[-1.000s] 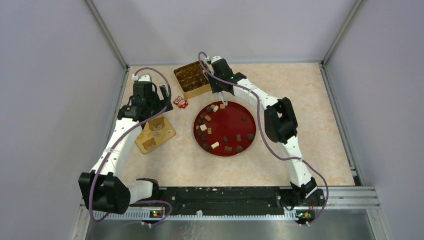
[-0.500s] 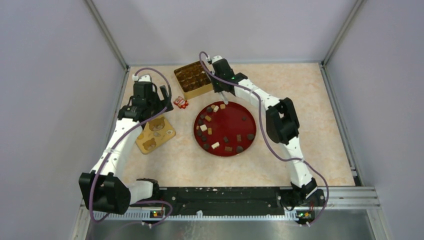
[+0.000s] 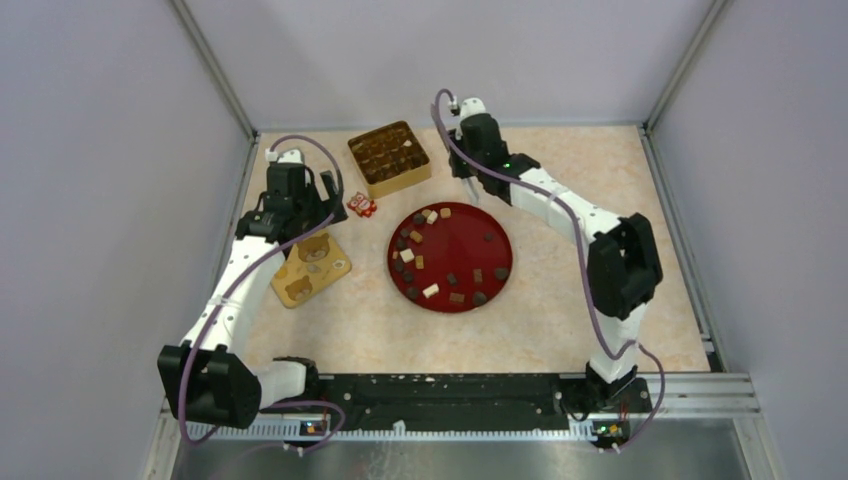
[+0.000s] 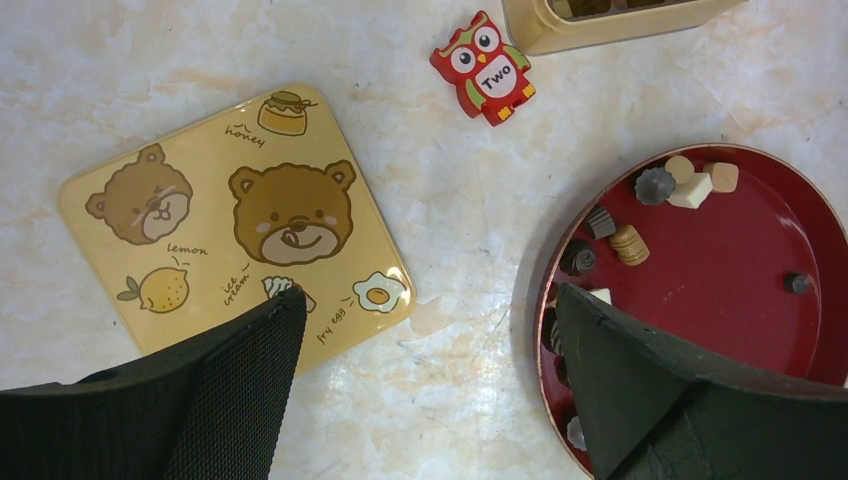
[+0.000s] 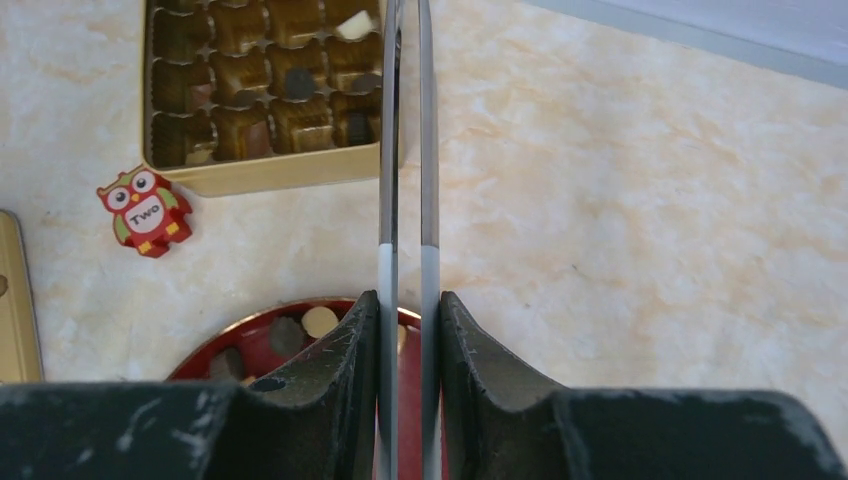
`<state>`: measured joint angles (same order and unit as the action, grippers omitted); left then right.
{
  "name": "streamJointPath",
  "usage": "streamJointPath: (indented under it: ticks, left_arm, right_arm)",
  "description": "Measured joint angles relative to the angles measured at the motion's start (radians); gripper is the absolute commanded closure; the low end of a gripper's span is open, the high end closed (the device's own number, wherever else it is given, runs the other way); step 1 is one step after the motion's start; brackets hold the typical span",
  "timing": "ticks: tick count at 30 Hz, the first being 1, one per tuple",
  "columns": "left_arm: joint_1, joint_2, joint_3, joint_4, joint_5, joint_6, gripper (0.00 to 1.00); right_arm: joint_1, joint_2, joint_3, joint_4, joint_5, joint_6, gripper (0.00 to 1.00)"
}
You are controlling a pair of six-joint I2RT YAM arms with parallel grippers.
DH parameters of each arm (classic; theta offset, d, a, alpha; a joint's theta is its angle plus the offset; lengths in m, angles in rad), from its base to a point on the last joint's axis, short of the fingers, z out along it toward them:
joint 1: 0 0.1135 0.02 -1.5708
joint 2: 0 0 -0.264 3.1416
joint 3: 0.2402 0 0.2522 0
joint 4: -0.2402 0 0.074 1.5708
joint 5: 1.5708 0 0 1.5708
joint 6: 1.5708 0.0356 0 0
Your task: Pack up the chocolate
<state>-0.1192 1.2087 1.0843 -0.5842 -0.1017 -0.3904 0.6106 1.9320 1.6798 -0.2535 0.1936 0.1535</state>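
The chocolate (image 3: pixel 407 256) lies as several dark lumps and pale cubes on a round red plate (image 3: pixel 462 238), seen also in the left wrist view as chocolate (image 4: pixel 692 190) on the plate (image 4: pixel 730 270). My right gripper (image 3: pixel 471 172) hangs behind the plate's far edge, shut on thin metal tongs (image 5: pixel 428 150). In the right wrist view the right gripper (image 5: pixel 408 296) has both blades pressed between its fingers; the blades run off the top of the frame, so their tips are hidden. The left gripper (image 4: pixel 430 300) is open between the lid and the plate, holding nothing.
A gold box (image 3: pixel 398 185) with brown compartments, some filled, sits at the back; in the right wrist view the box (image 5: pixel 270 178) lies left of the tongs. A red owl tag (image 3: pixel 361 205) lies between box and bear-printed lid (image 3: pixel 310 268). Grey walls enclose the table.
The right arm has moved away from the gold box's right side and swung right and back, its jaws squeezing the tongs closer together. The left arm has not moved.
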Motion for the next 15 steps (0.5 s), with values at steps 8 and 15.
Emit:
streamJointPath:
  ticks: [8,15]
  left_arm:
    - [0.000,0.000,-0.006,0.001,0.007,0.000,0.01]
    - [0.000,0.000,-0.014,0.002,0.013,0.000,0.01]
  right_arm:
    - [-0.123,-0.220,-0.308,0.080,0.044,0.045,0.87]
    - [-0.306,-0.338,-0.608,0.090,0.049,0.119,0.87]
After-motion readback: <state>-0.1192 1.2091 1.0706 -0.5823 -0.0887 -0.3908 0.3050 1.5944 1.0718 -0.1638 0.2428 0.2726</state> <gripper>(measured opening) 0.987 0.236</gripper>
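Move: The right hand, holding the silver tongs, is headed for the bare table right of the red plate: roughly 28 cm to its right, 10 cm back and 19 cm below. The plate's middle is about 9 cm back and 1 cm left, with a lone dark chocolate on it some 4 cm back and 8 cm right. The box is 12 cm ahead and 15 cm left. From the left hand that bare table lies about 56 cm right, 2 cm ahead. Sweeping to the right by about 20 cm, the right hand carries the still-gripped tongs away from the box, over the plate's far side and out past its right rim. After a slight initial rise it sinks to some 8 cm below its start while drawing back about 5 cm. The wrist swings clockwise roughly 25 degrees and tips down a little; the fingers keep their hold. ##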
